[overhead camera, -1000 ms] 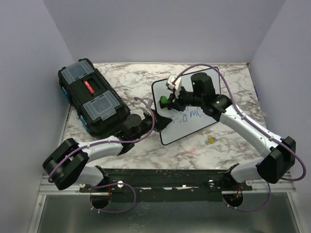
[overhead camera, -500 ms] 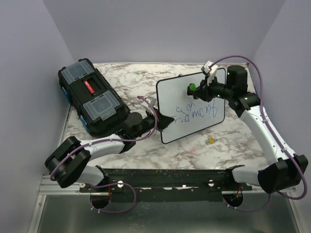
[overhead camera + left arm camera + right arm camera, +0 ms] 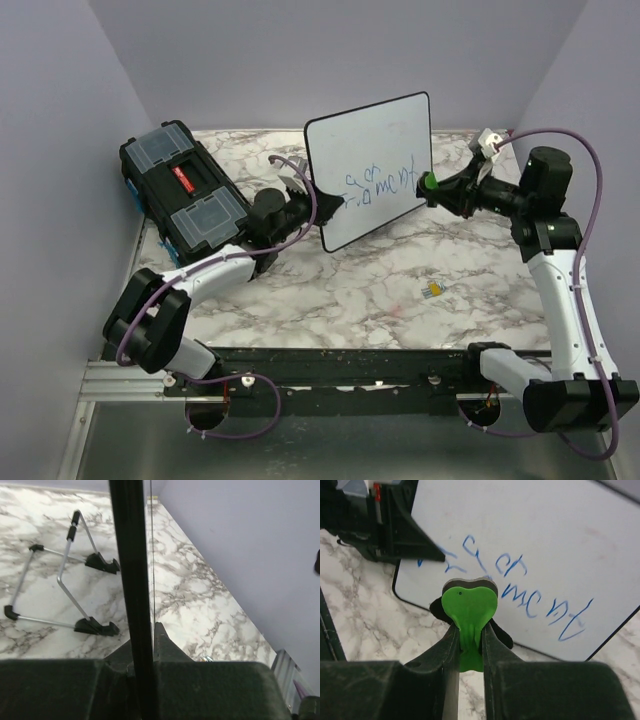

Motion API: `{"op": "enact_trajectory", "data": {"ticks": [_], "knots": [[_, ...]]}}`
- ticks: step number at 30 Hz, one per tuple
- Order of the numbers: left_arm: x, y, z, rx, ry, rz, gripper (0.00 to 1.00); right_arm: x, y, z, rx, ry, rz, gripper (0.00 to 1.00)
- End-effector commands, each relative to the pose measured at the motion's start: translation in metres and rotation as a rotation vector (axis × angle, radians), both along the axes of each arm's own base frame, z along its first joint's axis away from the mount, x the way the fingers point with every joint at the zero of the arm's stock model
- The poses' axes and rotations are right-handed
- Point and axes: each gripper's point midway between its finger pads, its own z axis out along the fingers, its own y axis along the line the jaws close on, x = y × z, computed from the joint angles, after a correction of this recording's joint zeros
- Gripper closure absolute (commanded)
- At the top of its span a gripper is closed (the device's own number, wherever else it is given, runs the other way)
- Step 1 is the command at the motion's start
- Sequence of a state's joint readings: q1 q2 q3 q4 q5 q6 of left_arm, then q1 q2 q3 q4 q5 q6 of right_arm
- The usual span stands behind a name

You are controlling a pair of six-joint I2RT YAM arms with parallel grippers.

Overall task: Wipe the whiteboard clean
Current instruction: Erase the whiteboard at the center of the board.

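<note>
The whiteboard (image 3: pixel 370 165) stands raised on edge above the table, its face with blue handwriting (image 3: pixel 378 185) turned to the camera. My left gripper (image 3: pixel 322 205) is shut on its lower left edge; in the left wrist view the black frame (image 3: pixel 131 580) runs up between the fingers of the left gripper (image 3: pixel 142 636). My right gripper (image 3: pixel 442 187) is shut on a green eraser (image 3: pixel 428 183) at the board's right edge. In the right wrist view the green eraser (image 3: pixel 469 607) sits in the right gripper (image 3: pixel 469 629), facing the whiteboard (image 3: pixel 535 535). Contact cannot be told.
A black toolbox (image 3: pixel 190 200) lies at the left of the marble table (image 3: pixel 330 290). A wire stand with black feet (image 3: pixel 75 575) rests on the table behind the board. A small yellow-grey item (image 3: pixel 432 290) lies near the front right. Purple walls enclose three sides.
The left gripper has lifted the already raised whiteboard a little higher and farther back. The right arm has swung right with the eraser, from over the board's face to its right edge.
</note>
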State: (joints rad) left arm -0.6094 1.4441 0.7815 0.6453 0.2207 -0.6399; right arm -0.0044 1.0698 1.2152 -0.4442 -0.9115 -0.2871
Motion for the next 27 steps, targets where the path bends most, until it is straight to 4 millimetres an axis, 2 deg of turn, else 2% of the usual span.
{"op": "enact_trajectory", "data": {"ticks": [1, 4, 9, 18, 23, 27], "knots": [[0.015, 0.005, 0.117, -0.144, -0.324, 0.057, 1.0, -0.009, 0.0, -0.026, 0.063, 0.092, 0.052, 0.99], [0.028, 0.011, 0.126, -0.131, -0.346, 0.106, 1.0, -0.005, -0.006, -0.043, 0.101, 0.127, 0.049, 0.99], [0.041, 0.018, 0.128, -0.083, -0.365, 0.172, 1.0, 0.001, -0.015, -0.069, 0.102, 0.171, 0.008, 0.99], [0.07, 0.028, 0.136, -0.098, -0.413, 0.312, 1.0, 0.0, -0.017, -0.082, 0.104, 0.193, 0.003, 0.99], [0.085, 0.026, 0.132, -0.097, -0.413, 0.35, 1.0, 0.0, -0.018, -0.086, 0.108, 0.205, 0.002, 0.99], [0.088, 0.023, 0.125, -0.092, -0.413, 0.351, 1.0, 0.001, -0.018, -0.089, 0.108, 0.211, 0.0, 0.99]]}}
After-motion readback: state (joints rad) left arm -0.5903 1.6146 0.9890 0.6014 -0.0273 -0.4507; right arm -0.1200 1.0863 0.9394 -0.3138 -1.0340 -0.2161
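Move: The left hand already grips the whiteboard's left edge; the empty wire stand lies on the table about 17 cm ahead of it, 9 cm to its right and 20 cm below. From the right hand, holding the green eraser, that stand is roughly 17 cm ahead, 11 cm left and 30 cm down. The yellow brush is some 8 cm back, 5 cm right and 30 cm below the right hand. Left carries the board about 8 cm forward towards its stand, turning counter-clockwise; right lowers the eraser 9 cm. ##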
